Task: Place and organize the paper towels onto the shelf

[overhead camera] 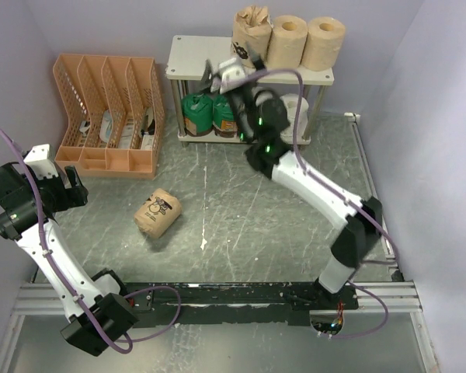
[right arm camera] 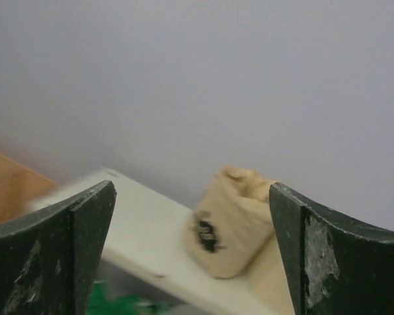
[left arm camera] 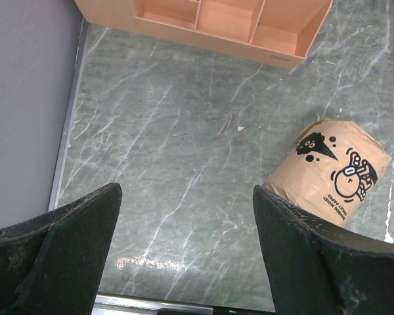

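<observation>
The shelf (overhead camera: 194,58) stands at the back. On its top board are a tan-wrapped roll with black prints (overhead camera: 251,31) and two plain tan rolls (overhead camera: 287,40) (overhead camera: 325,43). On the lower tier are two green packs with brownish labels (overhead camera: 196,114) and a white roll (overhead camera: 299,109), partly hidden by my right arm. Another black-print roll (overhead camera: 158,212) lies on its side on the table. My right gripper (overhead camera: 229,68) is open and empty in front of the top board, facing the printed roll (right arm camera: 226,223). My left gripper (overhead camera: 71,186) is open and empty, left of the lying roll (left arm camera: 328,172).
An orange slotted file organizer (overhead camera: 109,109) stands at the back left, close to my left gripper, and shows in the left wrist view (left arm camera: 203,20). Walls close in the table at the back, left and right. A metal rail (overhead camera: 217,295) runs along the near edge.
</observation>
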You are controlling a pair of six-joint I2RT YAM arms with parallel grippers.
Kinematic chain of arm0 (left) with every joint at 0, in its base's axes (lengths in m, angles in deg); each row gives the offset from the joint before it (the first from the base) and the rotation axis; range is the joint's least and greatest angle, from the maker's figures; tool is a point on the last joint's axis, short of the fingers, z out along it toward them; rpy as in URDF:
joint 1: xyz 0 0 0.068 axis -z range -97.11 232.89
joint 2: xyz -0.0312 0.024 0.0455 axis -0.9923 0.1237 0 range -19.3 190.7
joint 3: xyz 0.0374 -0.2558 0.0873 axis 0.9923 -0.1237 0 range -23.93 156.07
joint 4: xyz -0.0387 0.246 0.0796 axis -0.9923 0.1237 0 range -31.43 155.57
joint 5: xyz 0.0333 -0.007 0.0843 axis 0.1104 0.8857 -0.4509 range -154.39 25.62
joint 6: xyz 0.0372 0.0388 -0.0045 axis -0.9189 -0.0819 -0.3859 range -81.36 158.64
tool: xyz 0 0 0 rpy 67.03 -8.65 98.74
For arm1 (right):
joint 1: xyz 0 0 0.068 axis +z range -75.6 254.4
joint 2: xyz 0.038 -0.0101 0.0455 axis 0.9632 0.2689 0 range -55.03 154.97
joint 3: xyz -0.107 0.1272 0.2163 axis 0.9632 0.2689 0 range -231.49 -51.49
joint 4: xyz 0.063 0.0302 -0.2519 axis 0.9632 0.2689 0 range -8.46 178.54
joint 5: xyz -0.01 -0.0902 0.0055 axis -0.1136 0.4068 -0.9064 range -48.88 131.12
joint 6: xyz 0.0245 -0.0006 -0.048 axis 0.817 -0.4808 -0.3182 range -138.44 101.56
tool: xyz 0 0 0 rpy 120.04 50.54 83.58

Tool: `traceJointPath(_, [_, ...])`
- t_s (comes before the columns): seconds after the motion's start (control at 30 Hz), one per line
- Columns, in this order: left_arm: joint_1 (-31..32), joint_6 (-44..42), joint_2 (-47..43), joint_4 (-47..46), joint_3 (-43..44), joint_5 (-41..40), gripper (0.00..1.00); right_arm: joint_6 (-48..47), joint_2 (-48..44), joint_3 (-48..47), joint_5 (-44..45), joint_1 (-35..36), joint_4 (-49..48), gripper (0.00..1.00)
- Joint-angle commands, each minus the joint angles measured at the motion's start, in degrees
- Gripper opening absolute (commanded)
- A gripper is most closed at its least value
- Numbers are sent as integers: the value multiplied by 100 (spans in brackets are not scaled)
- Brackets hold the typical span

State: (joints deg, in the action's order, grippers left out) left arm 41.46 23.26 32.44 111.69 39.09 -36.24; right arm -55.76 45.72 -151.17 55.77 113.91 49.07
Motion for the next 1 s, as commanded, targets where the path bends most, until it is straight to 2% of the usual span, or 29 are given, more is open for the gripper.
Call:
traceJointPath(0.0, [-60, 52, -112, -135, -29, -28, 93, 553, -1193, 1870, 1075, 1129, -1741, 100])
traceJointPath(0.13, [-62, 35, -76, -129, -20, 11, 92, 3496, -1837, 3863, 585, 1221, -1649, 100])
traceJointPath(0.23, [-62, 14, 57, -90, 3, 55, 92, 4941, -1563, 4897, 506, 1221, -1710, 100])
traceJointPath(0.33, [-61, 0, 181, -74, 15, 62, 91, 6210, -970, 5423, -125, 1109, -1944, 100])
traceJointPath(0.53, [-65, -10, 187, -70, 11, 85, 91, 7743, 482, 5315, -1153, 1112, -2884, 100])
traceJointPath(0.6, [-61, -9, 183, -78, 9, 78, 91, 8004, 934, 5159, -1413, 1112, -3326, 100])
traceJointPath(0.97, [-61, -34, 184, -69, 8, 114, 90, 9075, 2548, 4258, -2521, 1132, -4394, 100])
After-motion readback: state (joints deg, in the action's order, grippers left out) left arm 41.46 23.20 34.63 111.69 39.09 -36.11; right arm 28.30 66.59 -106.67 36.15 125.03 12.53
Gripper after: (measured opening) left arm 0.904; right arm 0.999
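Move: The last wrapped paper towel lies on the table some 47 cm below the right hand, about 18 cm back and 22 cm to its left. The orange rack stands 15 cm left of that roll and 20 cm farther out. The wrapped towel on the shelf top is 14 cm ahead of the right hand, 5 cm right and 7 cm lower. From the left hand, the table roll is about 18 cm right, 4 cm ahead and 19 cm below. Backing off from the shelf first, by some 13 cm, the open right hand then drops about 40 cm and drifts left towards the near-shelf end of the wrapped towel on the table. The wrist turns through roughly 90 degrees, bringing the fingers from slanting up and forward to level and pointing left and forward. The fingers stay wide open beside the roll; no touch can be seen. ##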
